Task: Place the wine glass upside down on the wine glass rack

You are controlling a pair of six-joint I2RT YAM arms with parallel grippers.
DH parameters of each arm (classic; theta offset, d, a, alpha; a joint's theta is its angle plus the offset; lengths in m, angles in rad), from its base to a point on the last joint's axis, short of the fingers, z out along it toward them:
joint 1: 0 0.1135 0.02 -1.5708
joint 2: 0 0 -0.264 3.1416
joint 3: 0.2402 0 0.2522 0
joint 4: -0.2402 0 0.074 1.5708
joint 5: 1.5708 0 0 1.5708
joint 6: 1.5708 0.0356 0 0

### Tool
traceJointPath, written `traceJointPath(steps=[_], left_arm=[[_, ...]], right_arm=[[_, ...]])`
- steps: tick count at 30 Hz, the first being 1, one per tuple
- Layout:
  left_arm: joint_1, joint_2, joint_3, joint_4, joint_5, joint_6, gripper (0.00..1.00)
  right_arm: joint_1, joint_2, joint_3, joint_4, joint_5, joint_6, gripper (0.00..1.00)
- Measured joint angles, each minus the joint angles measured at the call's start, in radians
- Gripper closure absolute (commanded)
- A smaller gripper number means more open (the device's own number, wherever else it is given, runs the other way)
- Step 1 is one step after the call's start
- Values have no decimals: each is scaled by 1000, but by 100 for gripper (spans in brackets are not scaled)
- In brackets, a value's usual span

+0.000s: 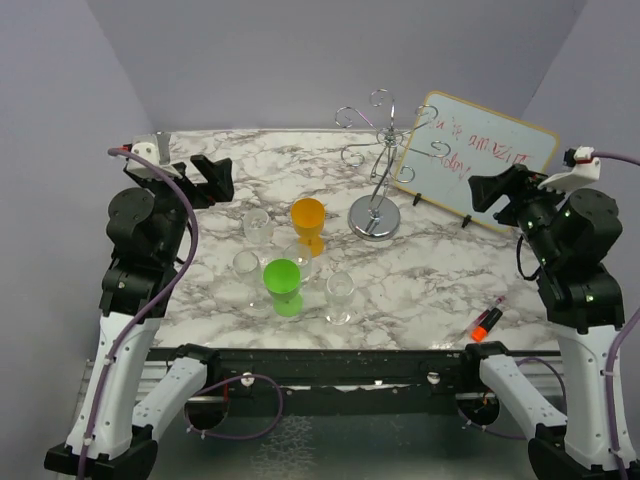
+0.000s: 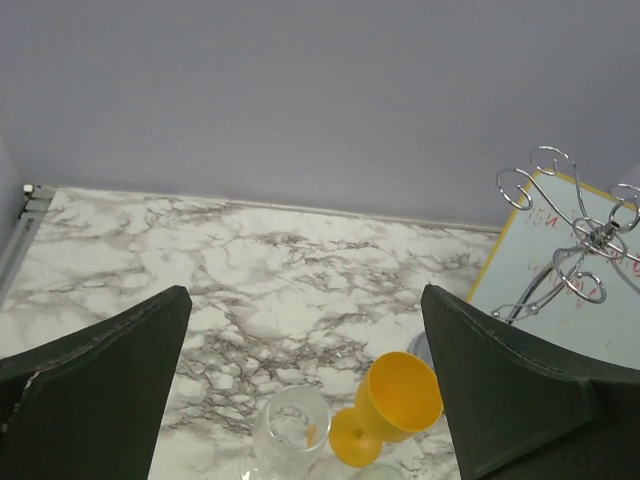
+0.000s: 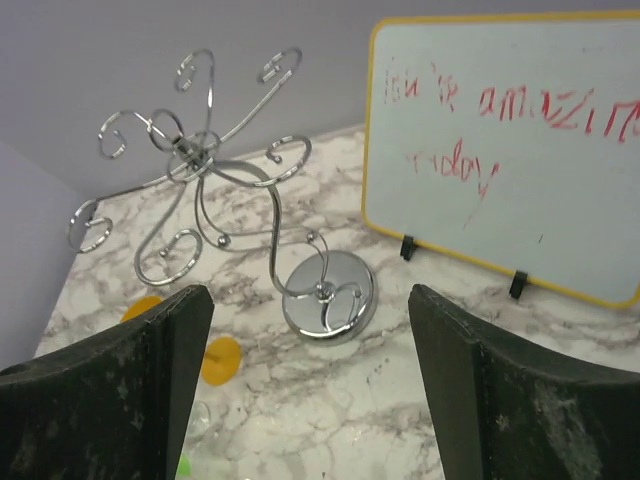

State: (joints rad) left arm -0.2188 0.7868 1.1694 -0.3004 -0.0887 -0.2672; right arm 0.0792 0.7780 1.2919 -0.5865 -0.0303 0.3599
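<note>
The chrome wire wine glass rack (image 1: pixel 376 216) stands at the back middle of the marble table, its spiral arms bare. It also shows in the right wrist view (image 3: pixel 328 293) and the left wrist view (image 2: pixel 575 240). A cluster of stemmed glasses stands upright left of it: an orange one (image 1: pixel 307 222), a green one (image 1: pixel 283 287) and several clear ones (image 1: pixel 340 297). My left gripper (image 1: pixel 215 178) is open and empty, above and left of the cluster; its view shows the orange glass (image 2: pixel 395 400) and a clear glass (image 2: pixel 290 430). My right gripper (image 1: pixel 490 195) is open and empty, right of the rack.
A white board with red writing and a yellow frame (image 1: pixel 480 160) leans at the back right, just behind the rack, and shows in the right wrist view (image 3: pixel 500 150). An orange marker (image 1: pixel 487 322) lies near the front right edge of the table.
</note>
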Motion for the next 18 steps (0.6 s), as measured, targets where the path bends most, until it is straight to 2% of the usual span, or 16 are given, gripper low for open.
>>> traceJointPath(steps=[7,13,15,18], left_arm=[[0,16,-45,10,74,-30,1],[0,14,-71,25,248,-28,1],[0,20,-72,26,319,-24,1],[0,60,-72,38,452,-26,1]], right_arm=[[-1,-32,-139,-30,-2,51,11],[-1,-31,-240,-48,-16,94,12],[-1,-32,-278,-51,-24,108,14],[-1,-32,-340,-53,-49,135,23]])
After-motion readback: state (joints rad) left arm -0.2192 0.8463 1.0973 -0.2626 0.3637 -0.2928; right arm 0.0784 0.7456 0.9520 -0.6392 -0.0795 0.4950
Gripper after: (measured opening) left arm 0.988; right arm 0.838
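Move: Ahead of the left hand by about 9 cm and 14 cm to its right stands the orange wine glass, some 30 cm below; a clear glass stands 11 cm to the left of the orange one, and the green glass 17 cm nearer and 5 cm left of the orange one. From the right hand, the orange glass lies about 11 cm ahead, 33 cm left and 30 cm below, with the rack 20 cm ahead and 18 cm left. Sinking straight down about 15 cm towards table height, the open right hand tips its fingers down by some 20 degrees. The open left hand swings right towards the orange glass, about 8 cm with a drop of 4 cm, turning roughly 25 degrees clockwise; its sideways travel quickens. Neither hand touches anything. ##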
